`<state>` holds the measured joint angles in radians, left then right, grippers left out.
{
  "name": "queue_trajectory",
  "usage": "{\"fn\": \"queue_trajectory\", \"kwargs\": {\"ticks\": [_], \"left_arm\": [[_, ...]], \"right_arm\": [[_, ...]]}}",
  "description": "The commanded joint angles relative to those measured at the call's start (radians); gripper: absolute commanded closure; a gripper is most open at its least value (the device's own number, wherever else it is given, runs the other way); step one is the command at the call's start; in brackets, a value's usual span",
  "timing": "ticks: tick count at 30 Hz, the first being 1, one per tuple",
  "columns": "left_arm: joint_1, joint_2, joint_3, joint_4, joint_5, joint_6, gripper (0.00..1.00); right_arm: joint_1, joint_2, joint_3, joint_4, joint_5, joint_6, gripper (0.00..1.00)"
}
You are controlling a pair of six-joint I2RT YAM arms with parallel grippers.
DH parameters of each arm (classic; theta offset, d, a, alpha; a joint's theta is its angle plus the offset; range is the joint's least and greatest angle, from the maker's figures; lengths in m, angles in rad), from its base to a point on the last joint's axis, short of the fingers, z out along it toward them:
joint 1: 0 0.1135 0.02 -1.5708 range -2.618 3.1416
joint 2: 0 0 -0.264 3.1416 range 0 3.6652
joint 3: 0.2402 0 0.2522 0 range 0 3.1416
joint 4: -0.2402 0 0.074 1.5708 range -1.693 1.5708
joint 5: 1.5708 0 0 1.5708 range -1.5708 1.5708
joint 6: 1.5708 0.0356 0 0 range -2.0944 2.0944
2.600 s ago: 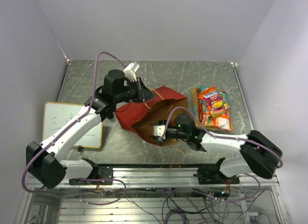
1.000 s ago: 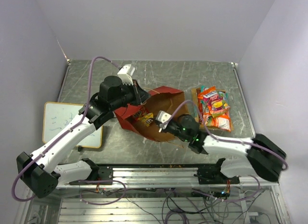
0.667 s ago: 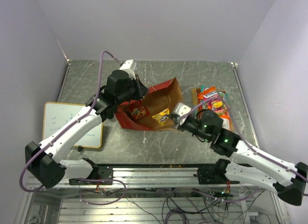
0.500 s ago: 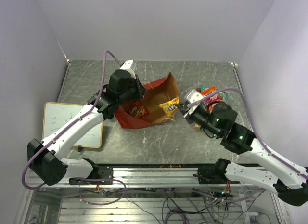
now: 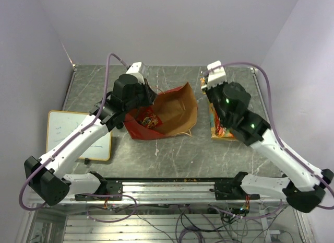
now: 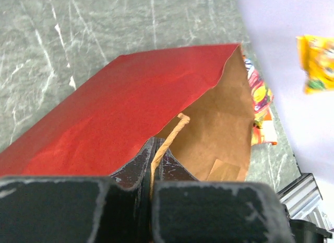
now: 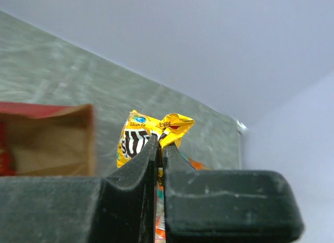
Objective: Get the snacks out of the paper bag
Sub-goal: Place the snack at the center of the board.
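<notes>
The paper bag point(image 5: 175, 108), red outside and brown inside, lies mid-table with its mouth facing right. My left gripper point(image 5: 151, 94) is shut on its thin cord handle point(image 6: 168, 136), holding the upper edge of the bag point(image 6: 130, 96) up. A red snack packet point(image 5: 148, 118) lies inside the bag. My right gripper point(image 5: 205, 87) hangs above the table to the bag's right, shut on a small yellow candy packet point(image 7: 136, 137). That yellow packet point(image 6: 317, 62) also shows in mid-air in the left wrist view. A pile of snacks point(image 5: 219, 129) lies on the table under the right arm.
A yellow-framed whiteboard point(image 5: 67, 132) lies at the left of the table. The back wall and right wall stand close behind my right gripper. Bare marbled tabletop point(image 5: 172, 149) shows in front of the bag.
My right gripper pulled the yellow candy packet out of the bag, then swung right and toward the back, rising above the snack pile. The left gripper kept its hold on the handle.
</notes>
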<state>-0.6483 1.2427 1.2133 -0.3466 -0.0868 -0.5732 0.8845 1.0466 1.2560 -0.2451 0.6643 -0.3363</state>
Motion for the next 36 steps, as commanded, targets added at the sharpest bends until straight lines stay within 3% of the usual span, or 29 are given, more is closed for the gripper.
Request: {"fn": "queue_trajectory", "kwargs": {"ticks": [1, 6, 12, 18, 27, 36], "left_arm": [[0.006, -0.029, 0.057, 0.055, 0.076, 0.071, 0.93], [0.006, -0.057, 0.036, 0.118, 0.161, 0.105, 0.93], [0.006, -0.077, 0.009, 0.182, 0.313, 0.14, 0.93], [0.006, -0.091, -0.015, 0.206, 0.424, 0.176, 0.93], [0.006, -0.11, -0.042, 0.149, 0.476, 0.187, 0.93], [0.005, -0.113, -0.066, 0.162, 0.504, 0.155, 0.93]], "right_arm": [[-0.24, 0.123, 0.105, -0.143, -0.051, 0.078, 1.0], [-0.409, 0.302, 0.205, -0.378, -0.199, 0.135, 1.0], [-0.469, 0.425, 0.215, -0.528, -0.441, 0.135, 1.0], [-0.492, 0.533, 0.151, -0.546, -0.643, 0.189, 1.0], [-0.514, 0.747, 0.142, -0.532, -0.822, 0.183, 1.0], [-0.537, 0.858, 0.133, -0.468, -0.814, 0.191, 0.99]]}}
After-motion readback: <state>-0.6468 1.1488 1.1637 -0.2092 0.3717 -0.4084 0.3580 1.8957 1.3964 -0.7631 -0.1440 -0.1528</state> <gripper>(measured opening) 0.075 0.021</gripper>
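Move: The yellow snack hangs in the right hand's shut fingers; the bare strip of table it is bound for lies about 5 cm ahead, 2 cm right and some 40 cm below. The snack pile is roughly 4 cm ahead, 13 cm right and 37 cm down, and the paper bag's middle about 5 cm ahead, 17 cm left and 31 cm down. The left hand, pinching the bag's handle, has that strip some 24 cm to its right, 3 cm ahead and 29 cm below. The yellow snack, still pinched, is swung out forward and right about 10 cm, then carried down some 35 cm while easing a little back and left, into the gap between paper bag and snack pile; the right hand tips from level to pointing steeply down. The left hand keeps the handle, drawing back and up with some rightward travel while turning clockwise about 30 degrees. ##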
